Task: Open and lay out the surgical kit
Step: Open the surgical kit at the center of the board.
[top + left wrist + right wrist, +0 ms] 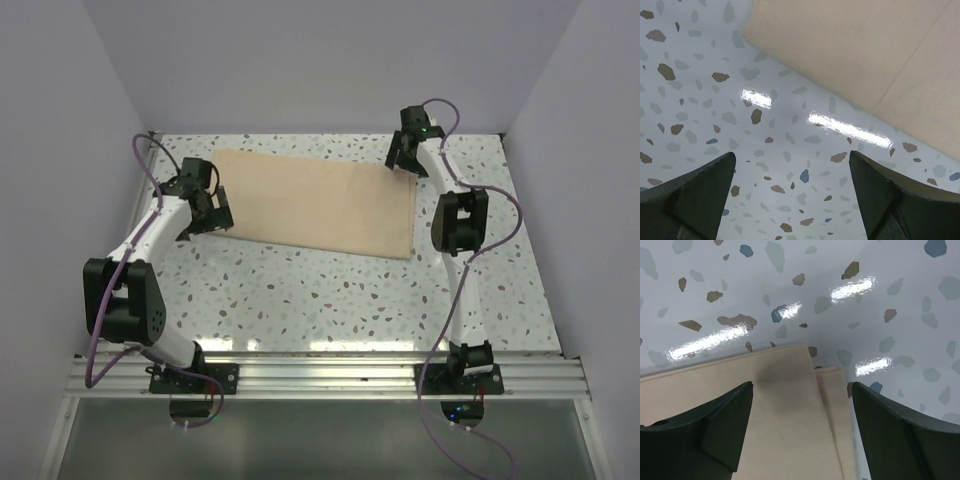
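The surgical kit point(310, 200) shows as a tan cloth wrap lying flat and folded on the speckled table, slanting from far left to near right. My left gripper point(215, 210) hovers open just off the wrap's left end. In the left wrist view only bare table lies between its fingers point(792, 160), with the cloth point(860, 50) ahead to the right. My right gripper point(403, 155) stands open over the wrap's far right corner. In the right wrist view its fingers point(802, 390) straddle the layered cloth corner point(780, 405), where a folded edge point(832, 405) shows.
The white speckled table point(330, 300) is walled in by pale panels at the left, back and right. An aluminium rail point(320, 375) with both arm bases runs along the near edge. The right arm's elbow point(460, 220) hangs beside the wrap's right end.
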Robot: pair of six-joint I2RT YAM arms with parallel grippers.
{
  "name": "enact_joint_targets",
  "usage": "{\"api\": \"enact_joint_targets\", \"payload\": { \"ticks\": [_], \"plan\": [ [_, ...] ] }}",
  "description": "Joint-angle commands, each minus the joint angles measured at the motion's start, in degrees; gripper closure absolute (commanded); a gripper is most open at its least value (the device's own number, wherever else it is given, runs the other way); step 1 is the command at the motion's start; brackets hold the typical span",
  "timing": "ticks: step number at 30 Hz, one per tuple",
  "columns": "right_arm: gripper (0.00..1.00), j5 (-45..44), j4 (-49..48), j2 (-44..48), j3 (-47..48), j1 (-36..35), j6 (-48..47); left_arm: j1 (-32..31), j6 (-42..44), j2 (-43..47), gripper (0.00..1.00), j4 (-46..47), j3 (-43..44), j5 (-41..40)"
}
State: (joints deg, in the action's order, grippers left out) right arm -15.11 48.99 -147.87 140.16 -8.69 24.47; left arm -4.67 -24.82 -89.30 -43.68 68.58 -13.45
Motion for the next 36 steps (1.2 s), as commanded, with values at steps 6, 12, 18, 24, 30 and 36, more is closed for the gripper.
{"api": "enact_joint_targets", "payload": {
  "ticks": [6,12,18,24,30,36],
  "plan": [
    [0.20,3.8,-8.4,-2.9,3.8,-0.8,2.0,-0.2,0.4,1.8,0.00,1.7,-2.2,1.1],
    [0.24,1.9,-10.3,-5.6,7.8,-0.7,1.1,-0.2,0.5,2.1,0.01,1.8,-3.0,0.6],
    [0.37,2.5,-11.3,-6.9,7.5,-0.7,1.5,-0.2,0.3,3.0,0.01,2.1,-4.5,0.0],
    [0.60,2.1,-10.1,-6.8,5.7,-0.6,2.2,-0.2,0.2,3.3,0.01,1.8,-4.7,-0.2],
    [0.94,0.4,-9.2,-4.6,1.8,-0.6,1.2,-0.1,0.1,3.8,0.01,1.8,-5.3,-0.3],
    [1.00,-0.4,-9.0,-1.5,-2.1,-0.6,-0.6,-0.2,-0.3,6.1,0.00,1.2,-6.0,-0.4]
  ]
}}
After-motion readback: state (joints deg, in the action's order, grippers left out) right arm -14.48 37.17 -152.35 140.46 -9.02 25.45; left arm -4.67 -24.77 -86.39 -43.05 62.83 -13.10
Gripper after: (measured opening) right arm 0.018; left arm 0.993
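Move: The kit's top flap has its far right corner about 4 cm ahead of the right hand, level sideways and 2 cm below. A strip of the lower layer peeks out some 3 cm to the right of that hand and 2 cm ahead. The spread wrap's middle lies roughly 13 cm back and 24 cm left of it. From the left hand, the flap corner is about 28 cm ahead, 48 cm right and 7 cm lower. The flap's far edge, close to its right corner, comes between the right hand's open fingers as they reach about 4 cm forward and sink some 2 cm onto it, tipping outward slightly; there the fingers close fully and pinch the cloth. The left hand, empty and open, eases about 2 cm back and down. ##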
